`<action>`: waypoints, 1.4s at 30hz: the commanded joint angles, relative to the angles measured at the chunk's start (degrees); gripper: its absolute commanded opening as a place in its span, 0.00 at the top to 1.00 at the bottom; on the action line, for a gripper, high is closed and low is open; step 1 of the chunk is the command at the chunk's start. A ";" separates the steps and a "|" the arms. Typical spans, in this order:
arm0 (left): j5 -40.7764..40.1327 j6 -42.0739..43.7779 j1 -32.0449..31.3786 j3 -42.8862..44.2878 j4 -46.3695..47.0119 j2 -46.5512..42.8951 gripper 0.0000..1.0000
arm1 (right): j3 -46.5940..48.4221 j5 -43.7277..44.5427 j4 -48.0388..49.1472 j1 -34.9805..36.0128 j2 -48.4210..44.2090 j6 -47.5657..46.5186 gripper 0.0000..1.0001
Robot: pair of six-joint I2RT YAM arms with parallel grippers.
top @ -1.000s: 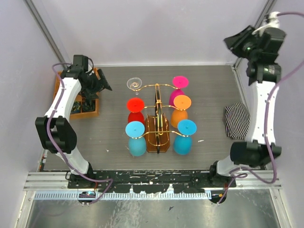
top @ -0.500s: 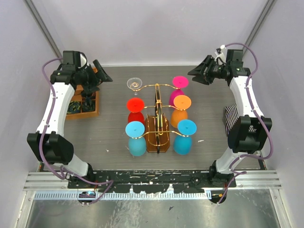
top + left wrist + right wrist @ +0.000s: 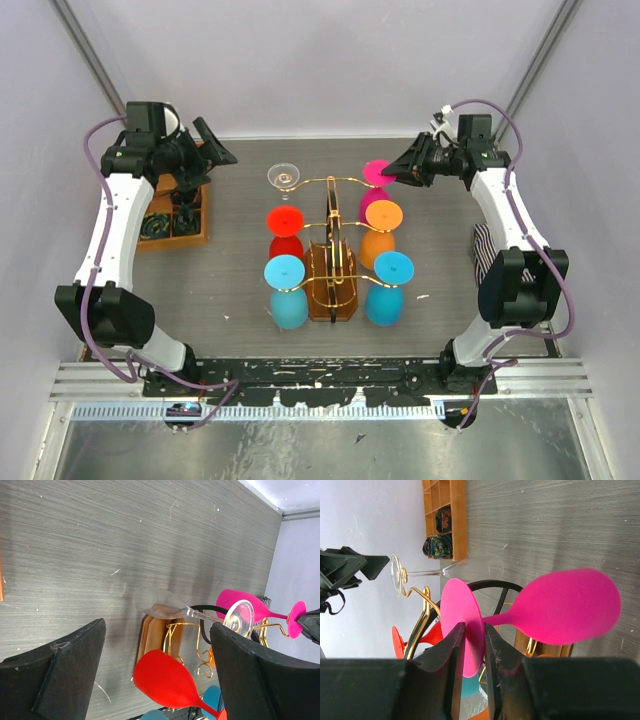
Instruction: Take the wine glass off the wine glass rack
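The wine glass rack, gold wire on a brown wooden base, stands mid-table with several coloured glasses hanging upside down from it. At its far right arm hangs the pink wine glass. My right gripper is closing on the rim of its round foot, one finger on each side. My left gripper is open, in the air to the left of the clear glass, touching nothing. A red glass hangs below it.
An orange compartment tray sits at the far left under the left arm. A striped cloth lies at the right edge. Orange and blue glasses hang just in front of the pink one.
The right arm swung down from the far right corner to the pink glass and its jaws are closing on the foot. The left arm lifted and turned.
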 commanded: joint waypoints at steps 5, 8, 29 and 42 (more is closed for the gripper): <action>1.37 0.14 -0.06 0.35 -0.24 -1.30 0.08 | 2.12 -0.22 1.11 -0.06 -3.13 -1.25 0.76; 1.17 0.48 -0.05 0.25 -0.86 -1.30 0.08 | 2.05 -0.26 0.86 -0.12 -3.52 -1.27 0.80; 0.65 0.06 -0.05 -0.11 -2.24 -0.66 0.08 | -0.95 -9.47 1.96 -0.75 -6.22 -0.35 0.99; 1.30 -0.41 -0.05 -1.14 -1.67 -0.42 0.08 | 0.48 -11.75 2.93 3.87 -3.86 -0.47 0.99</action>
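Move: The pink wine glass's foot already sits between the right fingers, its middle about 2 cm left of that hand and level with it. The rack's central arch is some 13 cm left and about 2 cm back; the orange glass's foot lies 2 cm left and some 8 cm back; the clear glass's foot is about 23 cm left, 1 cm back. From the left hand, the pink foot is about 33 cm to the right, neither ahead nor back, and 3 cm lower. The right fingers close on the pink foot, lift about 3 cm, then draw back as far and leftward. ##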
